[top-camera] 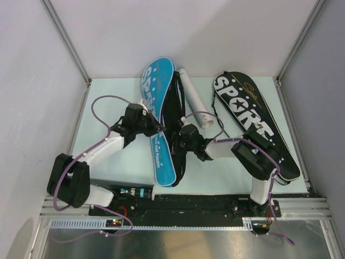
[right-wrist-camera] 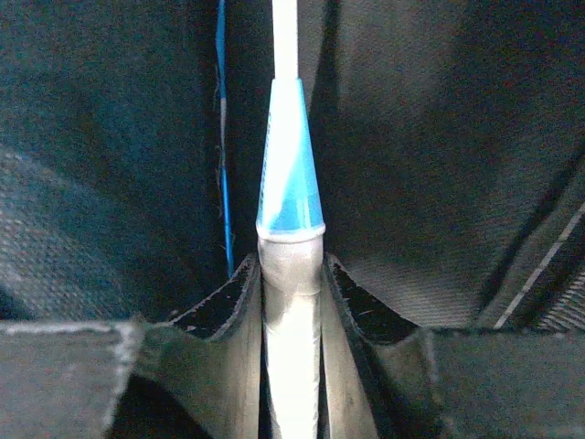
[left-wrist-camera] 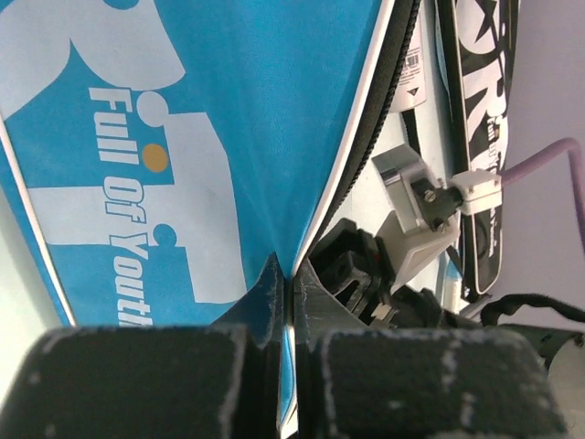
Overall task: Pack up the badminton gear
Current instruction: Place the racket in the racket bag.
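Note:
A blue racket cover point(top-camera: 159, 86) lies lengthwise at mid-table with its black zip side point(top-camera: 172, 116) gaping to the right. My left gripper point(top-camera: 158, 128) is shut on the cover's white-piped edge point(left-wrist-camera: 315, 219), holding up the blue top flap point(left-wrist-camera: 274, 110). My right gripper point(top-camera: 182, 141) reaches into that opening. Its fingers are on either side of a racket's white handle point(right-wrist-camera: 291, 329) just below the blue-and-white cone point(right-wrist-camera: 291, 174). The thin shaft point(right-wrist-camera: 285, 37) runs on into the dark inside of the cover; the racket head is hidden.
A white shuttle tube point(top-camera: 193, 100) lies just right of the blue cover's head. A black "SPORT" cover point(top-camera: 250, 116) lies diagonally at the right, reaching the table's front right corner. Grey walls close in the back and both sides.

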`<state>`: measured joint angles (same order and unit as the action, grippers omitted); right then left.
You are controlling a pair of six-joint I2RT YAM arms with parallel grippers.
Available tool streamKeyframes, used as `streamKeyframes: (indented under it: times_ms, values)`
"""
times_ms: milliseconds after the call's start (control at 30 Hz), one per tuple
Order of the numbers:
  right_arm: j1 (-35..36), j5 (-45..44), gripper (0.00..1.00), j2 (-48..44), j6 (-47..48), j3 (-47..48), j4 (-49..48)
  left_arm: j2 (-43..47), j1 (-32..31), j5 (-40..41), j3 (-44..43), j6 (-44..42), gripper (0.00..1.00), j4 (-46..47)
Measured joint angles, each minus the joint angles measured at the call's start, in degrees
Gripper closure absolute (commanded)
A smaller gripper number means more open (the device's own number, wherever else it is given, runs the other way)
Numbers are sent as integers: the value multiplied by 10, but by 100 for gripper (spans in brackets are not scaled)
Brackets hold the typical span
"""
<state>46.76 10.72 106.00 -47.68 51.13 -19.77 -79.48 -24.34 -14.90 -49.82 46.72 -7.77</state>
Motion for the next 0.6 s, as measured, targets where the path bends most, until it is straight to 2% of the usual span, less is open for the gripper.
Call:
streamKeyframes:
  times_ms: [100, 233, 300, 433, 600]
  values:
    - [16, -14, 49, 6, -18, 0, -18, 7, 0, -4, 19, 20, 100, 22]
    - [5, -12, 34, 2, -26, 3, -17, 7, 1, -35, 49, 43, 100, 32]
    - [-3, -10, 29, -18, -18, 3, 20, 7, 6, -45, 56, 43, 100, 36]
    - [-10, -28, 26, -123, 20, 4, 141, 8, 23, -55, 60, 36, 100, 36]
    - [-11, -87, 31, -269, 60, 18, 300, 22, 46, -61, 60, 16, 100, 30]
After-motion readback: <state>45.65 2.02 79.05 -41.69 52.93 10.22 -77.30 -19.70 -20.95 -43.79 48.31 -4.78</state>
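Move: My right hand already has the racket's handle inside the open side of the blue racket bag. The handle's middle is some 6 cm back from my grip; the bag's middle is about 9 cm ahead and 3 cm left. The white tube lies some 20 cm ahead and 8 cm right, the black tube about 20 cm back and 19 cm left. My left hand keeps hold of the bag's upper edge, the bag's middle about 2 cm ahead, 2 cm right and 6 cm below. I open my right fingers wide while barely shifting, letting go of the racket handle in the bag, then lift that hand quickly, about 10 cm up and 7 cm to the right, out of the opening and clear of the bag. My left hand keeps pinching the blue bag's edge as it eases back and down a couple of centimetres, then drifts left. ##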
